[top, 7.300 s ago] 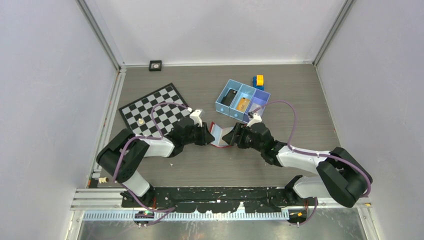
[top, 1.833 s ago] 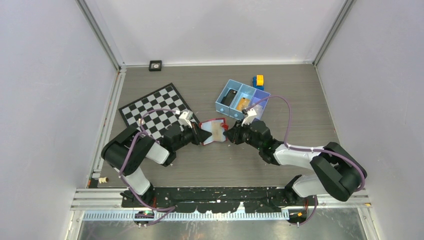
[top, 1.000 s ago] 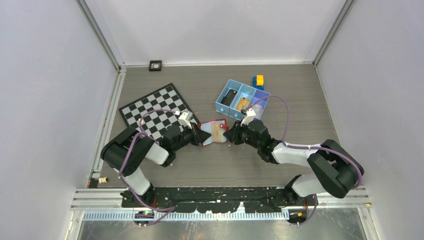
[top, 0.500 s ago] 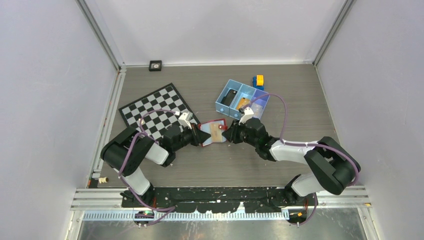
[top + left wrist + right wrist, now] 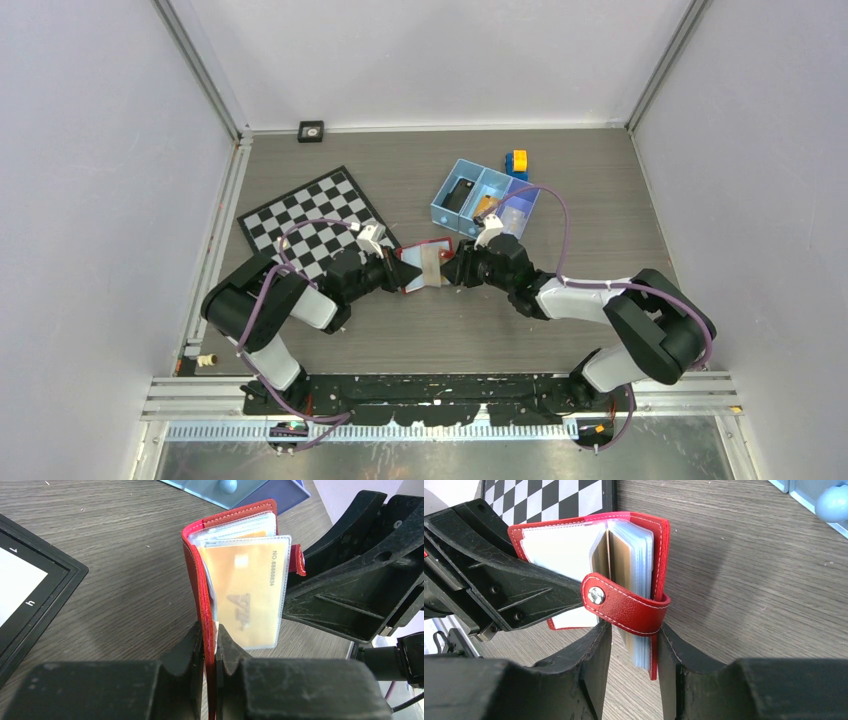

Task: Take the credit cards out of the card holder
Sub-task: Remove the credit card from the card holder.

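Note:
The card holder is a small red wallet held upright and partly open above the table between both arms. My left gripper is shut on one red cover. An orange-gold credit card shows inside a clear sleeve, with more sleeves behind it. My right gripper stands open around the other cover and the sleeves. Its right finger lies against the red cover, while a gap shows beside its left finger. The snap tab wraps across the sleeve edges. Card edges show between the covers.
A blue three-compartment tray sits just behind the right gripper, with a yellow and blue block beyond it. A chessboard lies behind the left arm. A small black square object sits at the back wall.
The right gripper's jaws have drawn closer together around the wallet's cover. The right arm has crept left toward the left gripper, and the wallet now looks narrower from above. The left grip has tightened.

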Robot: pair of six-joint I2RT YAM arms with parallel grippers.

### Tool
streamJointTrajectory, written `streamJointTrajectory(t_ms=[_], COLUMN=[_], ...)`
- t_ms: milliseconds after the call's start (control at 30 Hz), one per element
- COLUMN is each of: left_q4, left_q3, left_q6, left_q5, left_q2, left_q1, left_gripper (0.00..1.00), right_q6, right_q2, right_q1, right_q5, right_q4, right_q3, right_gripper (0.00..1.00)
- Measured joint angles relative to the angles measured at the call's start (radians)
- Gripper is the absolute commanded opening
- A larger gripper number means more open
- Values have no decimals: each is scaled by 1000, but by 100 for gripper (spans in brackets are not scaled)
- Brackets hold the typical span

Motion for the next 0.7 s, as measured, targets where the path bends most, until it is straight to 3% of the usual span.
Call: streamJointTrajectory(t_ms=[167,700], left_q4=[0,52], left_q3=[0,3], left_q6=[0,-4], left_q5=[6,65], left_q2=[0,25], left_q1=[0,-8], left_gripper=[0,0], right_q6=[-3,-23], right_q2=[0,40], right_q1=[0,31], right_q5=[-20,-50], right_q4=[2,2], right_q3=[0,38], right_gripper=[55,70])
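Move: The card leaves of the open holder stand about 3 cm to the right hand's left, 1 cm ahead and 1 cm above; the red clasp strap crosses right in front of its parted fingertips, about 1 cm ahead and 1 cm left. From that hand the blue box is some 13 cm ahead, 7 cm right and 5 cm lower. From the left hand the same card leaves are roughly 4 cm to the right, 2 cm ahead and 1 cm above. Leftward by about 2 cm and slightly back, the right hand works in over the strap and the edges of the card leaves, turning about 5 degrees counter-clockwise while its fingers spread plainly wider around them. The left hand keeps its pinch on the red cover and eases about 1 cm back and right, turning a little clockwise. ##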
